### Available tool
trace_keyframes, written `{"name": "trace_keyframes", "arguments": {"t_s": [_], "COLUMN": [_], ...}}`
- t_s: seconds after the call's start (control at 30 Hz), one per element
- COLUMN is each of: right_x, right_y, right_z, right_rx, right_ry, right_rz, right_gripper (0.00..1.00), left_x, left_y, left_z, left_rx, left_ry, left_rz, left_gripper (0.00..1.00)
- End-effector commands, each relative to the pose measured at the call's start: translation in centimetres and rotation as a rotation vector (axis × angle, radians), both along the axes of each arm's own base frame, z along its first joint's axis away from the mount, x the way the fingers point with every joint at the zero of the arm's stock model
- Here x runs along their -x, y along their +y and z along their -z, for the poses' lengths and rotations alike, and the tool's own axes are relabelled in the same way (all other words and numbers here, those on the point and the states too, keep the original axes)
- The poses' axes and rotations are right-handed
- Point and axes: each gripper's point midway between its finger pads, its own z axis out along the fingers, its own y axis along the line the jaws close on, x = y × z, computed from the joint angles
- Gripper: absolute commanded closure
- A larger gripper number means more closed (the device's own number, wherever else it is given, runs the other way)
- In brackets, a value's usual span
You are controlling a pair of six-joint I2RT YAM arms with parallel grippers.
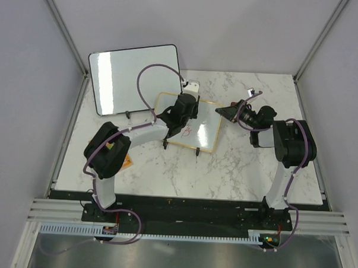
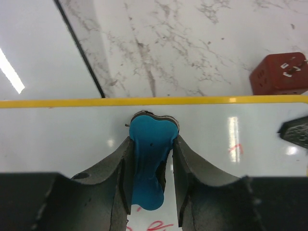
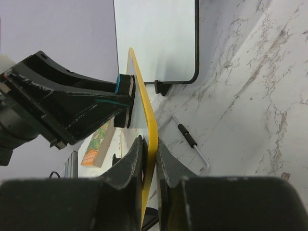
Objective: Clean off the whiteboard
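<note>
The whiteboard (image 1: pixel 206 134) with its yellow frame stands tilted on small black feet at the table's middle. Red characters (image 1: pixel 187 131) show on its face, some beside the eraser (image 2: pixel 236 149). My left gripper (image 1: pixel 183 113) is over the board, shut on a blue eraser (image 2: pixel 147 163) whose tip rests on the white surface (image 2: pixel 72 134) just below the yellow top edge. My right gripper (image 1: pixel 226 112) is shut on the board's right edge, its fingers (image 3: pixel 132 159) pinching the yellow frame (image 3: pixel 139 82). The right wrist view shows the eraser (image 3: pixel 124 98) against the board's face.
A larger black-framed white board (image 1: pixel 134 78) leans at the back left, close behind the small one. A dark red block (image 2: pixel 281 74) sits on the marble behind the board. An orange box (image 1: pixel 125 162) lies by the left arm. A wire stand (image 3: pixel 190 139) lies under the board.
</note>
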Motion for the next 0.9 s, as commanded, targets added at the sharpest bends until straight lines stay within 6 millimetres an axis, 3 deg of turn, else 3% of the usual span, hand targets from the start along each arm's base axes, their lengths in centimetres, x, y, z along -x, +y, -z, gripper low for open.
{"name": "trace_keyframes", "arguments": {"t_s": [0.0, 0.13, 0.17, 0.3, 0.4, 0.5, 0.87], "right_x": [0.5, 0.4, 0.4, 0.4, 0.4, 0.4, 0.5], "right_y": [0.2, 0.2, 0.2, 0.2, 0.1, 0.1, 0.1], "right_z": [-2.3, -2.2, -2.3, -2.3, -2.2, -2.2, -2.5], "right_rx": [0.044, 0.043, 0.042, 0.044, 0.044, 0.045, 0.045], "right_ry": [-0.172, -0.167, -0.169, -0.173, -0.172, -0.17, -0.18], "right_rz": [-0.027, -0.028, -0.028, -0.028, -0.025, -0.024, -0.022], "right_gripper": [1.0, 1.0, 1.0, 1.0, 1.0, 1.0, 1.0], "left_x": [1.9, 2.9, 2.6, 3.3, 3.9, 4.7, 6.7], "left_y": [-5.9, -8.8, -9.4, -11.0, -10.8, -9.8, -3.2], "left_z": [3.3, 4.1, 3.3, 4.1, 5.1, 6.1, 8.5], "left_rx": [-0.032, -0.075, -0.077, -0.113, -0.14, -0.16, -0.138], "left_ry": [0.083, 0.106, 0.09, 0.102, 0.121, 0.141, 0.188], "left_rz": [0.193, 0.25, 0.255, 0.289, 0.291, 0.271, 0.039], "left_gripper": [0.98, 0.98, 0.98, 0.98, 0.98, 0.98, 0.98]}}
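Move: The eraser is already in the left fingers, against the upper part of the propped-up whiteboard. A small leftover red mark is about 6 cm to this hand's right, roughly level with it; the remaining red strokes are about 7 cm back and 3 cm lower. The board's right edge is some 11 cm right and 2 cm back. From the right hand, which pinches that edge, the small mark lies about 5 cm left and 2 cm ahead. The eraser, still pinched in the left hand and kept against the whiteboard, sweeps right about 10 cm along the upper part towards the right gripper, the hand yawing some 10 degrees clockwise. It then turns back and down the slanted face for 3 to 4 cm, easing a little left. The right hand stays at the edge, keeping its grip on the board. ##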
